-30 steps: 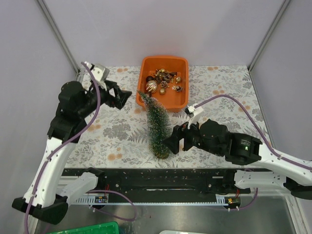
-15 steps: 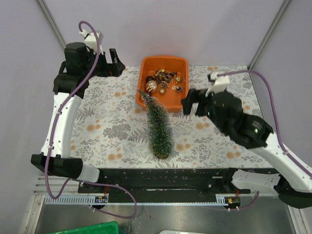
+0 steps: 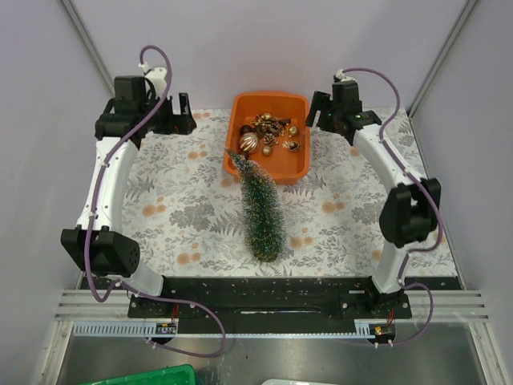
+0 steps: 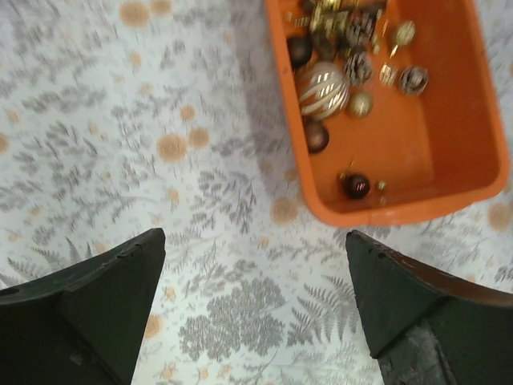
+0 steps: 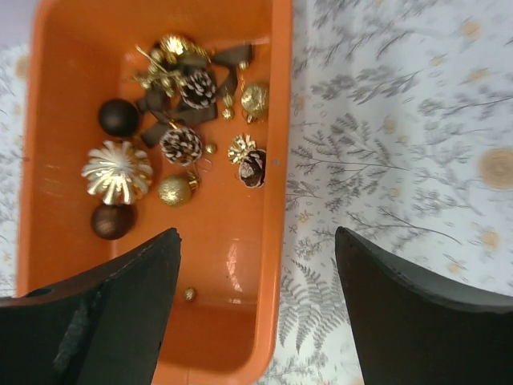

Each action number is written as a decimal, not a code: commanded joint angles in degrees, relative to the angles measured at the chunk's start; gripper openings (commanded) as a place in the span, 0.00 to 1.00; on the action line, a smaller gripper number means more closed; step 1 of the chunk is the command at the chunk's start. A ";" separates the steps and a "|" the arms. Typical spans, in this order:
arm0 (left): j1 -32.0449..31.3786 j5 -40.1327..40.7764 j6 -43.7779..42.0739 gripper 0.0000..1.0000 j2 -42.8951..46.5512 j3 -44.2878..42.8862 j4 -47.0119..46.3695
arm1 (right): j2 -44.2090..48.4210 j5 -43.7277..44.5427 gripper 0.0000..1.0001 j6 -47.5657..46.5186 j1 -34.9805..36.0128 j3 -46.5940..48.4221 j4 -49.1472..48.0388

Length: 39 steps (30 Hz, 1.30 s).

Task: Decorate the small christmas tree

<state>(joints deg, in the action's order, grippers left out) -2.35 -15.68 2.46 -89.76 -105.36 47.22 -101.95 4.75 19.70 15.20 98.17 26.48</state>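
Note:
The small christmas tree [image 3: 261, 210], dark green with frosty tips, appears to stand upright on its brown base near the table's front middle. Its tip overlaps the front-left rim of the orange tray [image 3: 307, 136]; neither gripper touches it. The tray [image 4: 401, 210] [image 5: 282, 120] holds several ornaments: a gold-striped ball [image 3: 248, 143] [image 4: 323, 88] [image 5: 117, 172], dark balls, pinecones [image 5: 182, 145] and small gold pieces. My left gripper [image 3: 183, 122] [image 4: 255, 237] hovers open over the cloth left of the tray. My right gripper [image 3: 317, 112] [image 5: 256, 233] hovers open above the tray's right wall.
A floral cloth [image 3: 176, 200] covers the table. Purple walls with slanted metal posts close in the back and sides. A black rail [image 3: 256, 289] runs along the near edge, and a green bin [image 3: 144, 375] sits below it.
Both arms have come down and swung back from the tree to the far corners beside the tray. The right gripper has left the tree's base. The tree stays where it was.

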 commanded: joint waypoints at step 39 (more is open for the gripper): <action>-4.59 -3.39 -10.63 0.99 12.23 27.14 -10.13 | 16.24 5.26 0.00 0.60 -4.65 -36.80 -3.28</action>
<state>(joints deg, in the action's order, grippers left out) -5.91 -17.32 -6.11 -79.55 -78.91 37.74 -92.23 5.28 22.70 11.49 67.11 22.96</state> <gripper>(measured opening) 0.988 0.298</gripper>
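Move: Almost straight below the open right hand is the middle of the orange bin's right wall, some 16 cm down and about 2 cm ahead and 2 cm left. Inside the bin, the small pinecone with the gold bow lies about 4 cm left of that wall spot, and the striped bauble about 17 cm left of it; the christmas tree stands 35 cm back and 13 cm left of the hand. From the left hand the wall is about 35 cm right, 9 cm ahead and 24 cm below. Dropping about 16 cm and reaching slightly forward, the right hand tips its fingers down some 15 degrees, straddles the orange bin's right wall and closes to pinch it. It then pulls the wall back and to the right, rising slightly. The left hand, empty and wide open, sinks about 10 cm, then eases back. ##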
